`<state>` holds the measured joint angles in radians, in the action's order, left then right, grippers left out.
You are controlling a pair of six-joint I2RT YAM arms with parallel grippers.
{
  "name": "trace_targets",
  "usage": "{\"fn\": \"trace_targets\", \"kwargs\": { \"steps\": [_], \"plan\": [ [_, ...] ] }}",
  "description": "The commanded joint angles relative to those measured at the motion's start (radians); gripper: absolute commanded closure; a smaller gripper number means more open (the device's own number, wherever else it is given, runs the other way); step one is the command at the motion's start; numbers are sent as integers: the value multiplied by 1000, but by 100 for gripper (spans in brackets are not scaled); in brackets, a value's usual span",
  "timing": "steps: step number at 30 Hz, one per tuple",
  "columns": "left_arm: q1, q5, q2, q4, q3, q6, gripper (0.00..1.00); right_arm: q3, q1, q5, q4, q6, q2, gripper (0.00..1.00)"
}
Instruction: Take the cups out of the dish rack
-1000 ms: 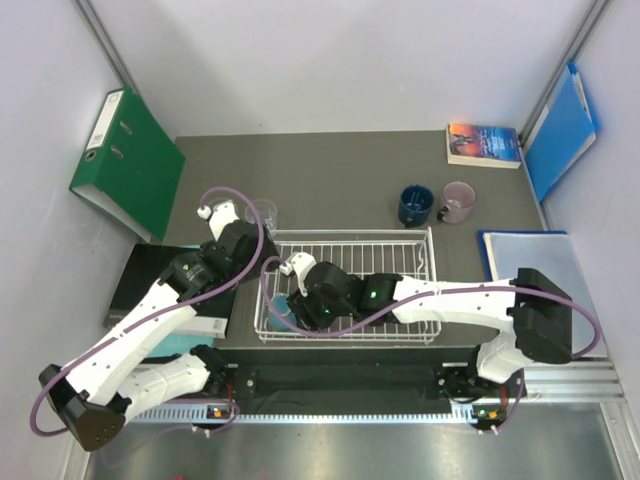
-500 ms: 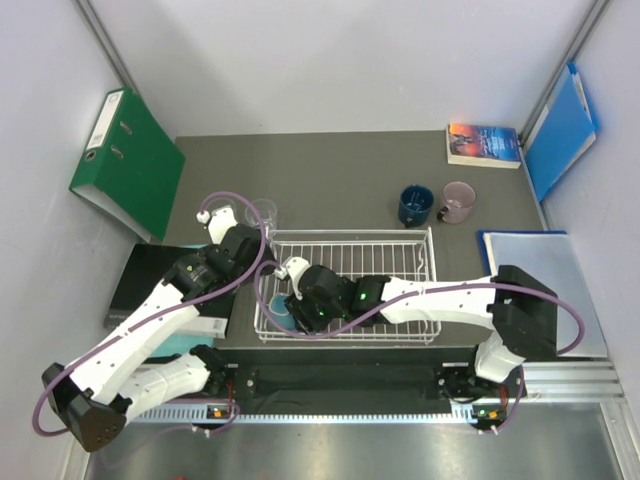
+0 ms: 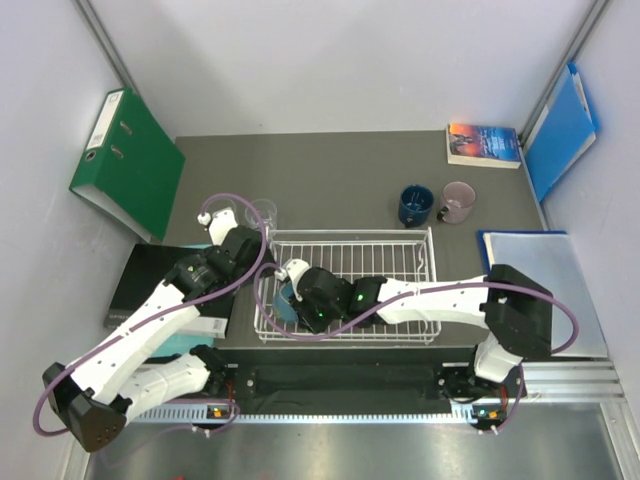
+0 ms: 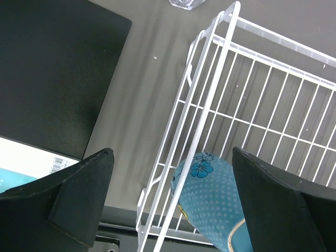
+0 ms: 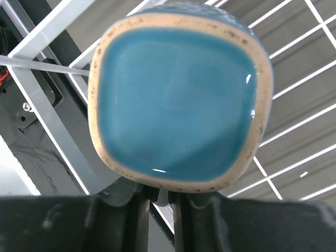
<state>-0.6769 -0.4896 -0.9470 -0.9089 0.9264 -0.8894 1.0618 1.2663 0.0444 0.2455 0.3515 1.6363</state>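
The white wire dish rack [image 3: 380, 262] sits at the near middle of the table. My right gripper [image 3: 298, 292] is at its left end, shut on the teal-blue mug [image 3: 285, 303], which is tilted. In the right wrist view the mug's base [image 5: 178, 100] faces the camera and the fingers [image 5: 118, 215] pinch a pale part under it. My left gripper [image 3: 246, 252] is open and empty over the rack's left rim [image 4: 210, 94], with the mug [image 4: 215, 194] below it. The navy mug [image 3: 414, 205] and pink mug [image 3: 458, 200] stand on the table beyond the rack. Two clear tumblers stand off the rack's far left corner.
A green binder [image 3: 125, 160] leans at the far left. A black board [image 4: 47, 68] lies left of the rack. A book [image 3: 484, 144] lies at the far right, and blue folders [image 3: 558, 128] lie at the right edge.
My right gripper has moved down and closed on the teal-blue mug. My left gripper has edged toward the rack.
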Motion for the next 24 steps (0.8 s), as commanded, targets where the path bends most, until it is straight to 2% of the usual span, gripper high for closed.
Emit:
{"fn": "trace_targets", "kwargs": {
  "steps": [1, 9, 14, 19, 20, 21, 22, 24],
  "plan": [
    [-13, 46, 2, 70, 5, -14, 1, -28, 2, -2, 24, -13, -15, 100],
    [-13, 49, -19, 84, 20, -14, 1, -13, 4, 69, 84, -8, -153, 100],
    [-13, 33, -33, 87, 48, -3, 1, 46, 2, 228, 193, -14, -272, 100],
    [-13, 37, -58, 113, 78, -13, 1, 70, -73, 308, 278, 13, -417, 100],
    [-13, 52, -70, 119, 83, -20, 1, 57, -99, 283, 262, 29, -444, 100],
    [-13, 66, -75, 128, 86, -35, 1, 32, -178, 234, 230, 65, -517, 100],
    [-13, 83, -79, 160, 86, -45, 1, -44, -220, 106, 177, 87, -559, 100],
    [-13, 139, -87, 203, 84, -63, 1, -129, -328, -33, 17, 157, -665, 100]
  ]
}}
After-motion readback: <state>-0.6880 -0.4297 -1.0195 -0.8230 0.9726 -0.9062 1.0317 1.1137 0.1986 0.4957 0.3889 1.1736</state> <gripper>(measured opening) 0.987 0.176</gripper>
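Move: The right hand already holds the light blue cup by its handle, the cup's middle about 4 cm ahead of that hand and 4 cm to its left. The unloaded navy mug stands on the table some 27 cm ahead, 26 cm to the right and a little lower, with the pink mug about 10 cm to the right of it. From the left hand the navy mug is roughly 13 cm ahead, 34 cm to the right and 11 cm below. Keeping its pinch on the light blue cup's handle, the right hand lifts the cup up about 12 cm and carries it some 10 cm right and 5 cm forward across the rack, towards the navy mug. It starts slowly, then speeds up, turning about 20 degrees, mostly clockwise. The left hand, empty and wide open, drifts about 3 cm right and slightly forward. ##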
